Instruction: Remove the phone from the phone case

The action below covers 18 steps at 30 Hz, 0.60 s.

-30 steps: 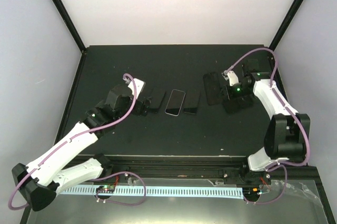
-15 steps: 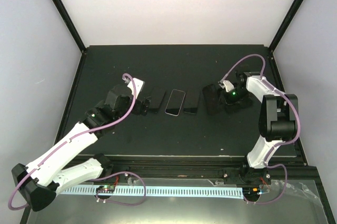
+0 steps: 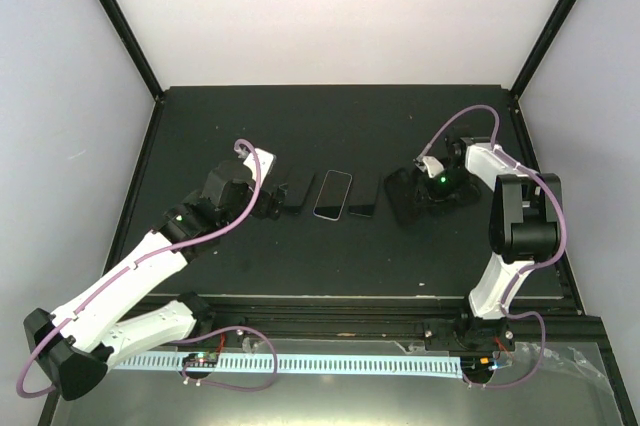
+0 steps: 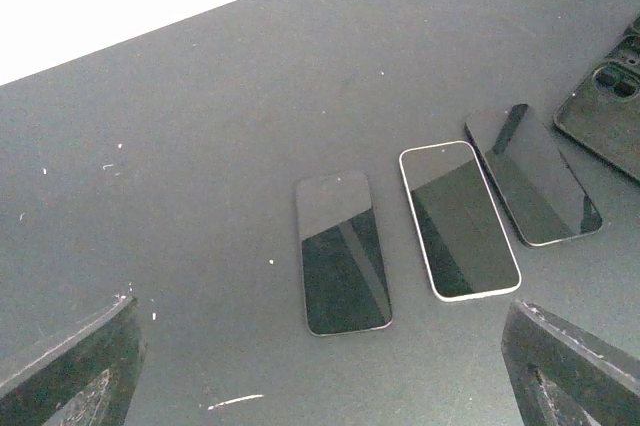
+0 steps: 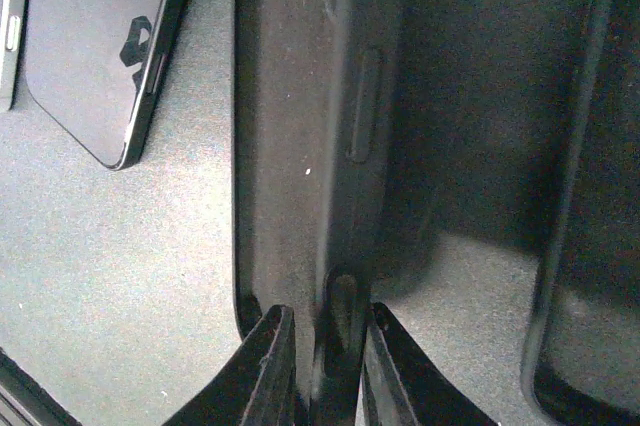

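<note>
Three phones lie side by side, screens up: a dark one (image 3: 297,194) (image 4: 343,251), a white-rimmed one (image 3: 333,194) (image 4: 460,218) and another dark one (image 3: 365,196) (image 4: 530,186) (image 5: 100,46). A black phone case (image 3: 403,193) (image 5: 290,146) lies right of them, its dull inner face showing with no phone inside. My right gripper (image 3: 430,182) (image 5: 328,356) straddles the case's side wall, jaws parted a little, and the left finger (image 5: 268,361) stands just off the wall. My left gripper (image 3: 272,204) (image 4: 320,346) is open wide, just short of the leftmost phone.
A second black case (image 3: 458,196) (image 5: 580,246) lies right of the first, close under the right wrist. One case's camera cutout (image 4: 610,86) shows at the right edge of the left wrist view. Black frame posts stand at the table's back corners.
The right wrist has swung nearer and left, bringing the case closer to the row of phones. Its jaws have parted slightly on the case wall. The left arm has not moved.
</note>
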Each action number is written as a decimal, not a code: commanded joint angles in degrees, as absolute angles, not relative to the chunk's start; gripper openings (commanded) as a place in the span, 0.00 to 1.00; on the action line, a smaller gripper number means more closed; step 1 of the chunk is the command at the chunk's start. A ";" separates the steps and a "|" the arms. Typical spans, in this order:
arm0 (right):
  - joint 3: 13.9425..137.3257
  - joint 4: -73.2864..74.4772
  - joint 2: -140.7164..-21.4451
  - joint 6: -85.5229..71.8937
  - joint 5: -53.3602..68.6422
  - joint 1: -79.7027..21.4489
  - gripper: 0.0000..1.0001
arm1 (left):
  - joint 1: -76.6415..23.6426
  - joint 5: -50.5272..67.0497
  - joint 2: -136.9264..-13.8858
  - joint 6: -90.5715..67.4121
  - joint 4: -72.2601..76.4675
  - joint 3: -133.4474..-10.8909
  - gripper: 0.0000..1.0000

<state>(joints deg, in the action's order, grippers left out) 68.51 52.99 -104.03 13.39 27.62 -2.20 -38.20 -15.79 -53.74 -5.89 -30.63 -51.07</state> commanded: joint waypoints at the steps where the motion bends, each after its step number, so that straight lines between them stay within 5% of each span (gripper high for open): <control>1: 69.79 52.81 -103.01 13.91 25.40 -1.94 0.20 | -37.86 -16.79 -53.88 -4.83 -30.34 -51.59 0.99; 18: 72.32 54.26 -86.48 15.29 24.04 -2.02 0.21 | -37.73 -20.45 -54.13 -4.65 -30.14 -51.38 0.99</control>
<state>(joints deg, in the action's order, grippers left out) 68.90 53.28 -92.64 13.78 23.22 -2.20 -38.20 -17.32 -53.76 -5.52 -30.63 -51.07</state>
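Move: The right hand's slightly parted fingers are around the raised right-hand long edge of the phone case, towards its near end. The case's middle lies about 4 cm ahead, 4 cm left and 1 cm below. A second case lies 6 cm right and 4 cm ahead of the hand; the black-screen phone is some 17 cm left and 4 cm ahead. From the left hand, the held-up case is roughly 38 cm right, 9 cm ahead and 21 cm below. Easing about 1 cm to the right at first, almost level, the right hand then rises ever faster, some 6 cm by the end, with a slight forward drift. The already parted fingers keep their small gap and come free of the case's edge, while the wrist tilts some 10 degrees so the fingertips swing forward. ##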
